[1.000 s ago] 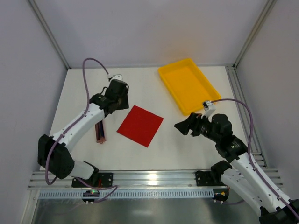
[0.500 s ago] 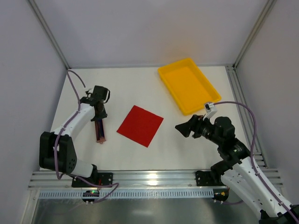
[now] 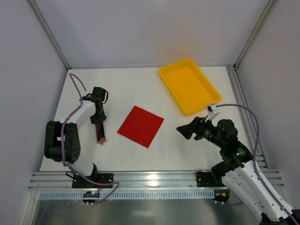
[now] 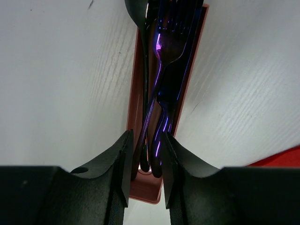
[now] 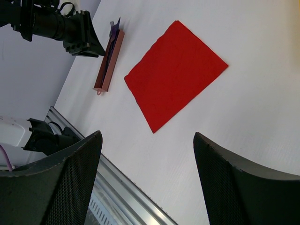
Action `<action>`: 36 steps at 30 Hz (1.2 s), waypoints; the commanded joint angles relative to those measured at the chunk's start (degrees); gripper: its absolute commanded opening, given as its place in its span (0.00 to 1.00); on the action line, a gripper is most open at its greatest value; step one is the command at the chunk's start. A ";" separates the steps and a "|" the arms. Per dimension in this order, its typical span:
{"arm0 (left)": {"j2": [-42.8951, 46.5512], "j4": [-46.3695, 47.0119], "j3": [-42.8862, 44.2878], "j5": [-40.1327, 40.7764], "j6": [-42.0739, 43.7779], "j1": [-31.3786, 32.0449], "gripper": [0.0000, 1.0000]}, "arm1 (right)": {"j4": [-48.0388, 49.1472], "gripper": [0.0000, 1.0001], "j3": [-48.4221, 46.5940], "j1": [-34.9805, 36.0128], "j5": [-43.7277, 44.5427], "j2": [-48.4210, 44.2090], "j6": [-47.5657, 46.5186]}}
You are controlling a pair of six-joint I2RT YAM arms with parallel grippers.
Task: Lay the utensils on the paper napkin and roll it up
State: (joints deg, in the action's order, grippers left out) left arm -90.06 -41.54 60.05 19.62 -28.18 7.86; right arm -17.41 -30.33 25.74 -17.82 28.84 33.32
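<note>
The utensils, a dark spoon, a blue-purple fork (image 4: 164, 51) and a third one, lie side by side in a narrow brownish-red holder (image 4: 146, 192) at the table's left (image 3: 100, 133). My left gripper (image 4: 146, 140) points down over the holder's far end (image 3: 99, 120), its jaws drawn in narrowly around the three handle ends. The paper napkin (image 3: 140, 125) lies flat, rotated like a diamond, right of the holder; it also shows in the right wrist view (image 5: 176, 72). My right gripper (image 5: 146, 136) hangs open and empty above the table, right of the napkin (image 3: 183, 128).
A yellow tray (image 3: 173, 93) stands at the back right. Grey walls close the left, back and right sides. A metal rail (image 3: 150, 179) runs along the near edge.
My left arm swung left from beside the napkin to the holder and came down over the utensil handles. The right gripper barely shifted.
</note>
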 commanded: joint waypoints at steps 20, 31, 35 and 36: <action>-8.55 2.60 0.15 1.92 0.32 -0.12 0.24 | -2.02 0.79 -1.23 0.19 0.86 -2.56 -1.33; -7.59 0.67 1.73 2.09 1.11 0.05 0.00 | -3.16 0.79 -1.67 0.10 1.12 -3.18 -1.15; -6.53 -2.92 4.37 2.97 2.08 0.14 0.00 | -3.16 0.79 -1.75 0.10 1.04 -2.74 -1.07; -6.44 -4.24 5.42 2.80 2.43 0.31 0.00 | -3.07 0.79 -1.67 0.19 1.04 -2.74 -1.07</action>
State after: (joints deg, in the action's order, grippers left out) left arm -98.85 -42.54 61.91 21.43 -26.57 7.90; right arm -21.19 -30.33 25.74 -17.45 26.24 32.88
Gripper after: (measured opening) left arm 0.028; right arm 0.793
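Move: The fork lies almost directly below the left hand, about 4 cm down and 1 cm to the left. It shares the narrow brown tray, centred about 3 cm back, with the spoon 1 cm to its left and the knife 2 cm to its right. The red napkin is some 24 cm to the left hand's right and 3 cm back. From the right hand, the fork is roughly 44 cm left and 11 cm ahead. The left hand sinks about 4 cm into the tray, pinches the fork's handle shut, then starts rising slightly. ##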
